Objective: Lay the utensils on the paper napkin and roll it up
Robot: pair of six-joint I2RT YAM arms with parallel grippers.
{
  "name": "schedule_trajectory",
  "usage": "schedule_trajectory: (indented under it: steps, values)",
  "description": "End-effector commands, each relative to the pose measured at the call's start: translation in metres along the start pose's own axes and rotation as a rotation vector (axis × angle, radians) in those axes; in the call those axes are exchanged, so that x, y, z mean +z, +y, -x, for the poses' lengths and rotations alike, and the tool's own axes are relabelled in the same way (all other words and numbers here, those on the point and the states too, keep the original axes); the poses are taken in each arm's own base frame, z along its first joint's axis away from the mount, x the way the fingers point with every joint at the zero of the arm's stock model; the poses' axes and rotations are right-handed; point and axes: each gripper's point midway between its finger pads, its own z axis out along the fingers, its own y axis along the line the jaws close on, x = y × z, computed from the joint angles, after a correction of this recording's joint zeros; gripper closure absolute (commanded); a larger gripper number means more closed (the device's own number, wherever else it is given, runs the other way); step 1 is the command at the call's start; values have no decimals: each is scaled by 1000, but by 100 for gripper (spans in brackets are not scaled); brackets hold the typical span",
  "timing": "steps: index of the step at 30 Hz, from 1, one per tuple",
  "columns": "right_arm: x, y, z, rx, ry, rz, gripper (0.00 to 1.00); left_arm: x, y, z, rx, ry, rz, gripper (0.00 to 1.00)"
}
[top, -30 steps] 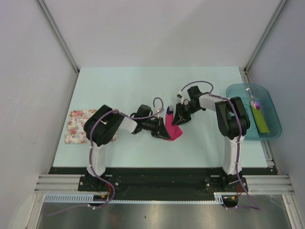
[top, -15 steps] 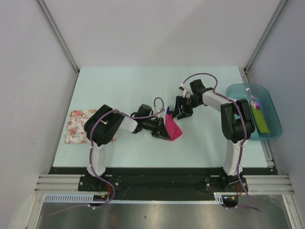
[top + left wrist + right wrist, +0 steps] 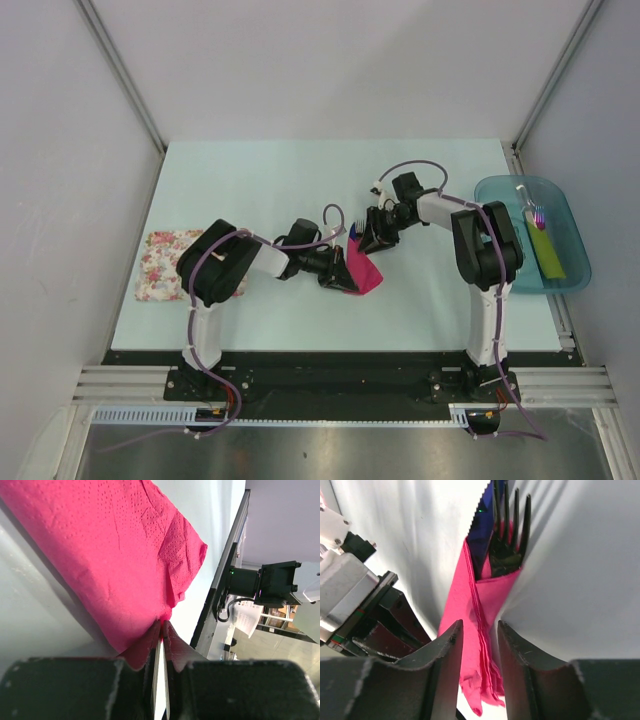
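Observation:
The magenta paper napkin [image 3: 363, 271] lies folded over the utensils at the table's middle. It fills the upper left of the left wrist view [image 3: 115, 555]. My left gripper [image 3: 338, 277] is shut on the napkin's near edge [image 3: 162, 626]. In the right wrist view, the black fork [image 3: 508, 540] and the dark blue piece [image 3: 481, 535] stick out of the napkin's far end [image 3: 472, 625]. The fork tines show in the top view [image 3: 358, 229]. My right gripper [image 3: 372, 238] is open just above the napkin's far end, and the folded edge runs between its fingers [image 3: 450, 660].
A teal tray [image 3: 500, 190] at the right edge holds some cutlery and a yellow-green strip [image 3: 546, 252]. A floral cloth [image 3: 165, 262] lies at the left, partly under the left arm. The left gripper's body [image 3: 365, 610] sits close beside the right fingers.
The right gripper stayed by the napkin's far end and shifted only a little. The left gripper and the napkin have stayed put.

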Motion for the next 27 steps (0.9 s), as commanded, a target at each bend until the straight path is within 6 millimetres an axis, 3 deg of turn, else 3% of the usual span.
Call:
schedule_trajectory:
  steps: [1, 8, 11, 12, 17, 19, 23, 27]
  values:
    - [21, -19, -3, -4, 10, -39, 63, 5, 34, -6, -1, -18, 119, 87]
    - [30, -27, -7, 10, 26, -47, 71, 7, 31, -3, 0, -25, 112, 87]
    - [30, -25, -8, 9, 31, -37, 89, 6, 28, 1, 8, -32, 110, 87]
    - [28, -22, -8, 4, 31, -24, 100, 6, 26, 3, 12, -38, 109, 87]
    - [22, -8, 4, -22, -2, 13, 100, -1, 3, 23, 89, -84, 88, 85]
    - [16, 0, 11, -44, -29, 30, 100, -8, -11, 30, 125, -102, 64, 78]
    - [1, 22, 26, -94, -91, 73, 100, -40, -49, 54, 232, -194, 12, 62]
    - [-12, 38, 35, -131, -133, 104, 100, -96, -89, 98, 347, -353, 12, 43]
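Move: The napkin's folded edge lies just below the right hand, between its parted fingers, about 1 cm to the left and 1 cm down. The napkin's middle is some 5 cm back, the fork's tines about 6 cm ahead and 1 cm left, the knife's blade 5 cm ahead and 2 cm left. From the left hand, already shut on the near end, the napkin's middle lies roughly 5 cm ahead and 3 cm right. The napkin's folded edge, just behind the mouth where fork and knife stick out, gets pinched as the right hand eases about 1 cm left and slightly down, shuts fully, then starts to lift a little. The left hand keeps hold of the near end at first, then opens, lets go and rises quickly some 5 cm, drifting about 3 cm forward. ##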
